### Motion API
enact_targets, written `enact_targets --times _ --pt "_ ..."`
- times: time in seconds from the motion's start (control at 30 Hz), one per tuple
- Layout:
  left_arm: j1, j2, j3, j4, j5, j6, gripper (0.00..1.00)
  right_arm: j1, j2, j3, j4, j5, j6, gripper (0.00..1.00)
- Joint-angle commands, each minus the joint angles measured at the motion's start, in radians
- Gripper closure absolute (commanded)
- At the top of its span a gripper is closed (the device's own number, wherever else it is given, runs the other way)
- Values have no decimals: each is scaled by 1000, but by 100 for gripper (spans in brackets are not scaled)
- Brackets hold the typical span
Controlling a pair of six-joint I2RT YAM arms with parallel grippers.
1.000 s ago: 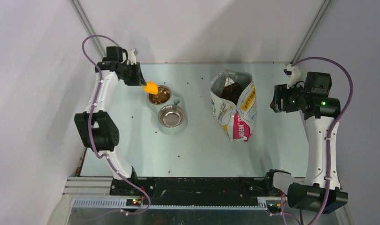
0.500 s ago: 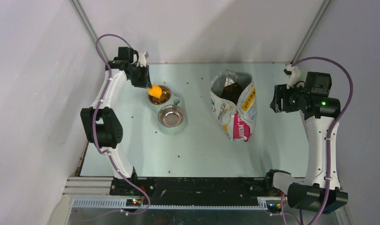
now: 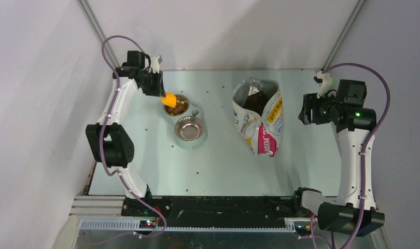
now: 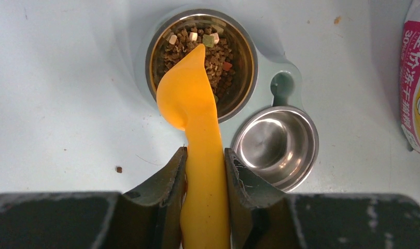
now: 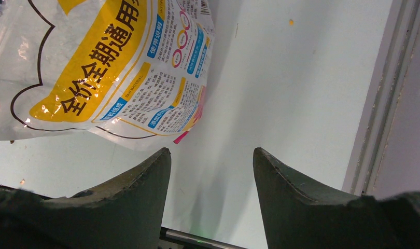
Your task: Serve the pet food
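Pet food [image 4: 224, 58] fills the far steel bowl [image 3: 178, 105] of a pale double feeder [image 4: 280, 83]; more kibble shows in the open mouth of the printed bag [image 3: 259, 115]. My left gripper [image 4: 205, 150] is shut on the handle of the orange scoop [image 4: 190, 98]. The scoop's head hangs over that bowl's near-left rim with its back towards the camera, so its contents are hidden. The near bowl [image 4: 275, 145] holds nothing. My right gripper [image 5: 212, 151] is open and holds nothing, to the right of the bag [image 5: 104, 67] and apart from it.
Stray kibble pieces [image 4: 118, 169] lie scattered on the table. The bag lies in the middle right with its mouth towards the back wall. A metal rail [image 5: 384, 104] runs along the table's right edge beside my right gripper.
My left arm has barely moved, keeping the scoop over the far bowl's rim. The right arm has not moved.
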Motion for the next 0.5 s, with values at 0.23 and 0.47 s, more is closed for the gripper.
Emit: enact_targets --times 0.23,0.47 --pt "-6 -75 213 -103 -8 74 100 -7 -12 -2 44 -1 2 38" --pt "-91 -95 384 -67 221 -23 100 -7 12 21 44 7 5 36"
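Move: The far bowl, with the pet food in it, lies about 9 cm ahead of the left hand, 5 cm to its right and 16 cm below, under the held scoop. The empty bowl is roughly 2 cm back and 11 cm right of this hand, equally low; the food bag is some 34 cm right and 5 cm back. From the right hand the far bowl is around 24 cm ahead, 47 cm left and 24 cm below. Fingers still closed on the orange scoop's handle, the left hand lifts the scoop away from the far bowl, slowly at first and then fast, rising about 12 cm and easing a couple of centimetres to the right at the very end. The wrist tips up some 15 degrees on the way. ##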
